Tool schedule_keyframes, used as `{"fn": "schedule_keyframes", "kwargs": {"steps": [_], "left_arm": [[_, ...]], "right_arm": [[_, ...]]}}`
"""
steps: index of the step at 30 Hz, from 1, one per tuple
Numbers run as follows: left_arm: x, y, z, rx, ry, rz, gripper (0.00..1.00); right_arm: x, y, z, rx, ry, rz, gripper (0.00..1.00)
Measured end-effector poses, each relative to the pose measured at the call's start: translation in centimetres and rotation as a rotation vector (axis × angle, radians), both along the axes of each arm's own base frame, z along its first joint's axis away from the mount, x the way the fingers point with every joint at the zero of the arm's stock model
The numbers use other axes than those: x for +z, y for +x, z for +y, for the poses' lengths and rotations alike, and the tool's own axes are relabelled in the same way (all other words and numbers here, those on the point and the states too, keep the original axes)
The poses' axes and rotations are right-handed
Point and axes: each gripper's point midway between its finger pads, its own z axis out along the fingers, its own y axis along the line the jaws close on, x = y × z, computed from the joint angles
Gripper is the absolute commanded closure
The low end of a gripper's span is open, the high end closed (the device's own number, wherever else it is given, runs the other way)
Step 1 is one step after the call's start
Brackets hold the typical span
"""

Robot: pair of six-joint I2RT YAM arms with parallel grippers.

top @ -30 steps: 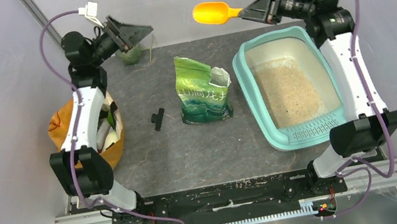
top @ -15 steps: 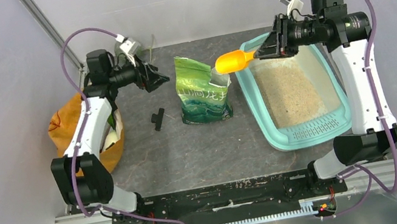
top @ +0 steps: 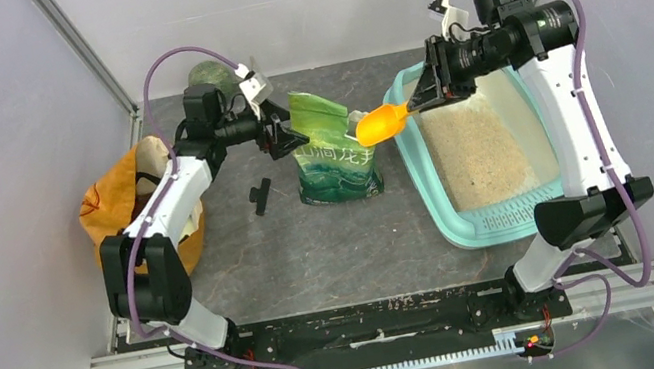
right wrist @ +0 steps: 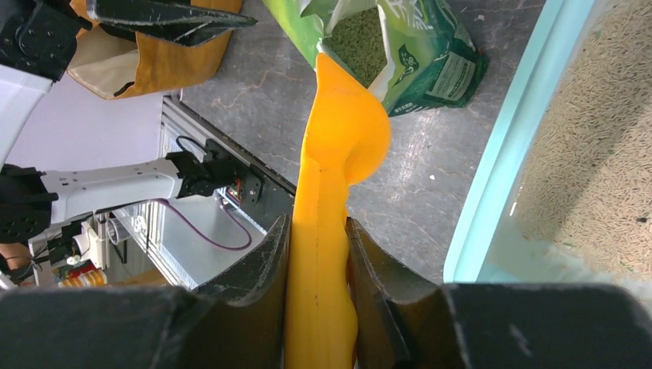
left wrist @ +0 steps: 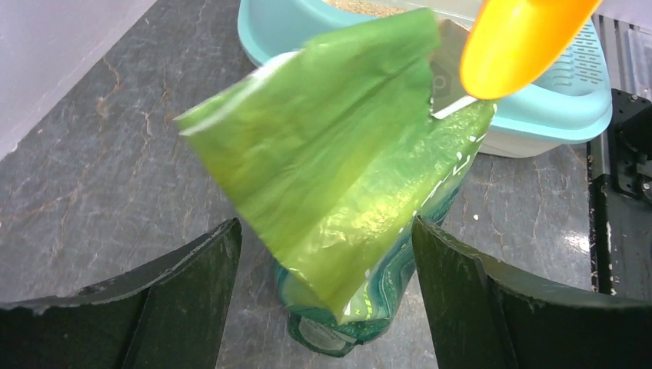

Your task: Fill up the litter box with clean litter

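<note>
The light-teal litter box [top: 409, 145] lies at the right, with a layer of pale beige clean litter [top: 480, 152] inside. A green pouch [top: 329, 149] stands at the middle with its top open. My right gripper [top: 420, 102] is shut on the handle of an orange scoop [top: 378, 123]. In the right wrist view the scoop [right wrist: 338, 146] has its bowl tip at the pouch's mouth [right wrist: 357, 34]. My left gripper [left wrist: 324, 231] is open. The pouch's raised flap [left wrist: 330, 154] stands between its fingers without touching them.
An orange sack [top: 120, 211] with white things in it sits at the left edge, under my left arm. A small black clip [top: 259, 196] lies on the dark table left of the pouch. A round green object [top: 207, 72] sits at the back wall.
Both arms came down. The left gripper moved right to the pouch's flap. The right gripper carried the scoop down to the pouch's mouth.
</note>
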Motion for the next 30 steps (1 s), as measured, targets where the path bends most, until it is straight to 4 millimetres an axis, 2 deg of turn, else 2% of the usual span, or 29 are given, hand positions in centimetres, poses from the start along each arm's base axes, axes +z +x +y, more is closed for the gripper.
{"fn": "schedule_keyframes", "kwargs": {"steps": [7, 11, 17, 21, 26, 30], "left_arm": [[0.7, 0.5, -0.8, -0.035, -0.038, -0.089, 0.17], [1.2, 0.6, -1.2, -0.056, -0.075, -0.104, 0.12], [1.1, 1.8, -1.0, -0.055, -0.155, -0.032, 0.12], [0.2, 1.9, -0.9, -0.064, -0.176, 0.027, 0.21], [-0.3, 0.7, -1.3, -0.113, -0.192, 0.063, 0.34], [-1.5, -0.4, -1.7, -0.137, -0.192, 0.103, 0.43]], "right_arm": [[1.3, 1.3, 0.0, -0.010, -0.003, -0.050, 1.00], [1.7, 1.3, 0.1, -0.005, 0.004, -0.063, 1.00], [0.9, 2.1, 0.0, -0.006, -0.011, -0.043, 1.00], [0.0, 2.5, -0.2, -0.009, -0.042, -0.030, 1.00], [-0.9, 2.8, -0.1, -0.003, -0.079, -0.024, 1.00], [-1.5, 3.1, 0.3, 0.013, -0.101, -0.021, 1.00]]}}
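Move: The raised flap of the green litter bag stands some 5 cm to the left gripper's right, 2 cm ahead and about level with it; the bag mouth lies about 12 cm right, 2 cm ahead, 5 cm below, the black clip 10 cm left, 4 cm back and 24 cm below. From the right gripper, holding the yellow scoop, the bag mouth is about 9 cm left, 8 cm ahead, 14 cm lower; the litter box's middle lies 17 cm right, 10 cm ahead, 32 cm below. Ease the right gripper about 3 cm forward, rising slightly and then sinking some 3 cm, keeping its grip so the scoop's tip comes in at the bag mouth. Meanwhile work the left gripper forward and up a little, then back and down, edging right around the flap, fingers tipping up some 10 degrees and partly closing. ##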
